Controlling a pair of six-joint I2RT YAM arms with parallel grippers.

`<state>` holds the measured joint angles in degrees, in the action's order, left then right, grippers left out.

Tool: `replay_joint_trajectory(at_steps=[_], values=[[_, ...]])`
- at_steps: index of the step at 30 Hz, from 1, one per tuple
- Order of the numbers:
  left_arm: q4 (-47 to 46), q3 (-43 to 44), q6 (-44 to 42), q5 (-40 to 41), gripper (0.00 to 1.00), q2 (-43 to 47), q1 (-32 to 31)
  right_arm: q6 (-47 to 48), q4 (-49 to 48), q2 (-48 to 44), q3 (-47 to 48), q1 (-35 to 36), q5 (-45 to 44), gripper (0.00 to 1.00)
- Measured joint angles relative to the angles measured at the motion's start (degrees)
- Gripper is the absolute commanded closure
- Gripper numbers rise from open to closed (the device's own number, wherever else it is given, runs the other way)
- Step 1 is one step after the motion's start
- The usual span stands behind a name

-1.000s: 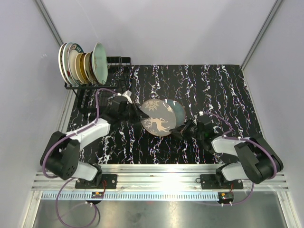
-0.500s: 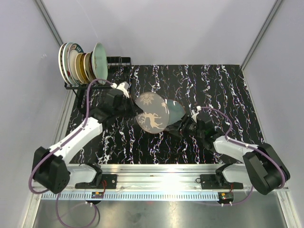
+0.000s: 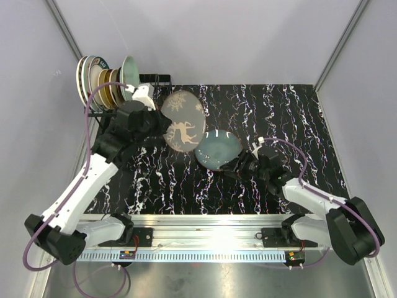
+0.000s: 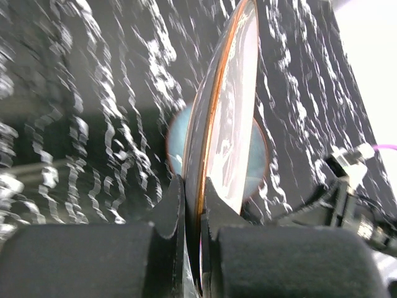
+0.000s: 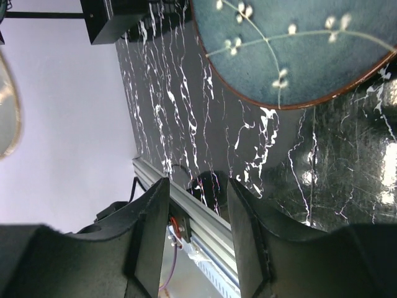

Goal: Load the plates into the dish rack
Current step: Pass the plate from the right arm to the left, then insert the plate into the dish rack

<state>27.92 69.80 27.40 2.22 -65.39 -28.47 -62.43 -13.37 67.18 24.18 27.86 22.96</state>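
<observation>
My left gripper (image 3: 159,122) is shut on the rim of the brown deer plate (image 3: 182,119) and holds it tilted in the air, just right of the black wire dish rack (image 3: 151,87). In the left wrist view the plate (image 4: 224,118) stands edge-on between my fingers (image 4: 170,208). Several plates (image 3: 102,82) stand upright in the rack's left half. A teal plate with white sprigs (image 3: 217,149) lies flat on the mat and also shows in the right wrist view (image 5: 291,49). My right gripper (image 3: 237,167) is open and empty at that plate's near right rim; its jaws (image 5: 197,186) hold nothing.
The black marbled mat (image 3: 279,118) covers the table. White walls close in the left, back and right sides. An aluminium rail (image 3: 211,223) with the arm bases runs along the near edge. The rack's right slots (image 3: 158,81) hold no plates.
My left arm lifted the deer plate off the teal plate and carried it back and left toward the rack. The teal plate now lies uncovered. The right gripper barely moved.
</observation>
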Motion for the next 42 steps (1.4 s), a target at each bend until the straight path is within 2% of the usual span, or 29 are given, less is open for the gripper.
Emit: replay_joint_trajectory(at_steps=[7,17,24,31,42], values=[[2.56,9.94,-7.17,8.24,1.0,1.95,0.0,4.39,5.53,-4.42,2.78,0.0,-2.8,0.5],[1.27,20.5,-20.2,19.58,1.0,1.07,0.0,6.78,6.43,-0.66,2.86,0.0,-2.71,0.5],[-2.67,21.16,-29.57,26.29,1.0,-1.51,0.02,8.72,7.06,1.36,4.94,0.0,-2.34,0.5],[-5.64,21.18,-36.0,28.5,1.0,-4.52,0.7,10.4,7.26,4.02,5.46,0.0,-2.27,0.49],[-7.8,22.47,-37.66,29.14,1.0,-9.57,6.03,12.04,7.26,8.66,6.93,0.0,-1.73,0.48]])
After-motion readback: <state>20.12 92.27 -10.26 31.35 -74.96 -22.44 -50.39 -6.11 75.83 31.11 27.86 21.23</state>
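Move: The left hand already pinches the grey plate by its rim. The free slot for it lies about 14 cm ahead, 9 cm to the left and 5 cm below. Beyond the slot stands the mint plate, some 14 cm ahead and 13 cm left of the hand; the rack's right end is about 14 cm ahead, 1 cm right. From the right hand the blue plate lies 9 cm ahead, 3 cm left, 8 cm below, and the slot 22 cm ahead, 31 cm left, 14 cm up. Up and to the left, then forward, the left arm carries the pinched grey plate to the rack: about 17 cm of rise early on, easing down slightly at the end, 12 cm left and 8 cm forward. Its wrist swings left, tips up and rolls left side up, setting the plate on edge. The right hand, still half open, bobs up, then sinks some 3 cm towards the blue plate's level. ##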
